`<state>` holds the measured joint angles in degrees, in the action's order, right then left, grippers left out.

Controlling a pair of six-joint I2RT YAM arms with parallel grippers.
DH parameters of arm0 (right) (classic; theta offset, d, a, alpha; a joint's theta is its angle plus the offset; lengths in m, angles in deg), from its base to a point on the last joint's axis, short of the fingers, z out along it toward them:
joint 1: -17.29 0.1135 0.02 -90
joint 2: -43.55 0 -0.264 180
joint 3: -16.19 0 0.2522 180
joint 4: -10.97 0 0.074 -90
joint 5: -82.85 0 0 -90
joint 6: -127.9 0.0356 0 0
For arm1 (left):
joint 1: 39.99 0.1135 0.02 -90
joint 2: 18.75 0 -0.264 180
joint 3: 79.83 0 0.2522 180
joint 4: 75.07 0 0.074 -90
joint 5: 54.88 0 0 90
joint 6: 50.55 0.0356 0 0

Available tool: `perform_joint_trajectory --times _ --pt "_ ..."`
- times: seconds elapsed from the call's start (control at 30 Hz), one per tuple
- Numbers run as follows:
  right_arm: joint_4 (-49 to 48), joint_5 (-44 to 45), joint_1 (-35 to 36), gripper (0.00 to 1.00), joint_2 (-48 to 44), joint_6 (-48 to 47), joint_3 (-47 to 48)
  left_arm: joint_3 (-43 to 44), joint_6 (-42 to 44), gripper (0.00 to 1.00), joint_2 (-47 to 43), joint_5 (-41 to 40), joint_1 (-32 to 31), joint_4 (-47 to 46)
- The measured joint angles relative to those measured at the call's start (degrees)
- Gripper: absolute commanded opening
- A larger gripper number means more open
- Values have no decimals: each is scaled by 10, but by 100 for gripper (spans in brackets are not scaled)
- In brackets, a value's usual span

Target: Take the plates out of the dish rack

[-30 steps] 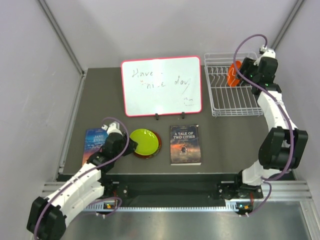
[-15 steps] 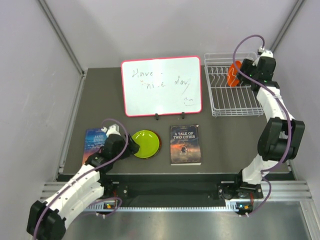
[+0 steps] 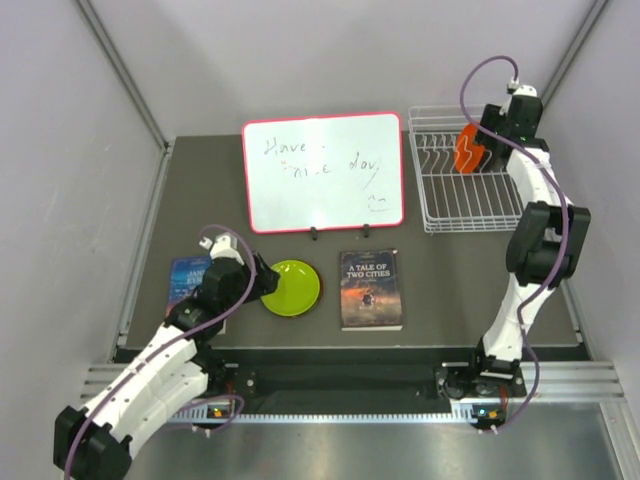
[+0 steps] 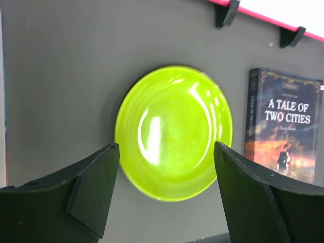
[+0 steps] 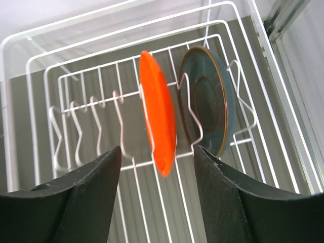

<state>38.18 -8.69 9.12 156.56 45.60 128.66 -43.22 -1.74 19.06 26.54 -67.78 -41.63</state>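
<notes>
The lime green plate [image 3: 292,288] [image 4: 173,132] lies flat on another plate on the dark table. My left gripper [image 3: 264,279] [image 4: 166,147] hovers open at its near-left edge, with nothing between its fingers. The white wire dish rack [image 3: 470,205] [image 5: 76,106] stands at the back right. An orange plate [image 3: 467,148] [image 5: 158,119] and a teal plate with a brown rim [image 5: 207,98] stand upright in its slots. My right gripper [image 3: 482,150] [image 5: 157,149] is over the rack, open. Its jaws stand either side of the orange plate's near edge, with a gap on both sides.
A red-framed whiteboard [image 3: 322,172] stands at the back centre. The book "A Tale of Two Cities" [image 3: 370,289] [image 4: 283,126] lies just right of the green plate. A blue book [image 3: 185,280] lies left of it, partly under my left arm. Walls close in on both sides.
My left gripper has opened and let go of the green plate, which now lies flat. My right gripper has shifted back over the rack and its jaws have narrowed around the orange plate.
</notes>
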Motion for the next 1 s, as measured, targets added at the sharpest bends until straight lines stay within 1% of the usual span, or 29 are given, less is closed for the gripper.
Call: perform_joint_trajectory --times 0.2,0.23,0.27,0.33,0.57,0.6,0.63,0.73,0.8,0.87,0.9,1.0 --pt "31 5 0 56 90 -12 97 21 29 79 70 14 0 -72" --pt "36 5 0 49 104 -14 113 24 32 79 81 18 0 -80" --pt "41 6 0 44 114 -16 125 28 35 79 94 22 0 -92" --pt "51 7 0 40 131 -20 148 35 38 79 118 32 0 -110" --pt "67 13 0 41 150 -31 170 42 43 79 150 49 0 -142" --pt "68 15 0 40 151 -33 170 42 43 79 150 49 0 -142" --pt "70 16 0 34 153 -35 171 42 44 79 150 49 0 -143" --pt "73 19 0 31 161 -39 175 42 47 79 150 49 0 -147" --pt "74 19 0 25 167 -42 177 42 50 79 149 47 0 -151" --pt "75 19 0 13 174 -47 177 42 50 79 149 46 0 -152" --pt "75 19 0 1 176 -50 177 42 50 79 149 44 0 -152" --pt "76 28 1 0 179 -70 181 42 51 79 142 37 0 -152"
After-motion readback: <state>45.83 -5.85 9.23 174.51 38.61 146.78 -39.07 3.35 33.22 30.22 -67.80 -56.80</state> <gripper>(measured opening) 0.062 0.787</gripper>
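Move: The orange plate stands on edge in the dish rack, some 8 cm ahead of the right hand, about 1 cm to its right and 10 cm below. The dark plate stands roughly 5 cm to the right of the orange one, level with it fore and aft. The rack's middle is some 3 cm nearer than the orange plate and a little lower. From the left hand the orange plate lies about 38 cm ahead and 50 cm to the right, near its height. Forward and down together at first, then mostly straight down, the right hand travels about 5 cm out and 7 cm lower with a slight rightward drift. Its fingers tip down some 8 degrees and close from just over half open, pinching the orange plate's rim beside the dark plate. The empty left hand, wide open, moves some 5 cm forward and right, rising slightly. ##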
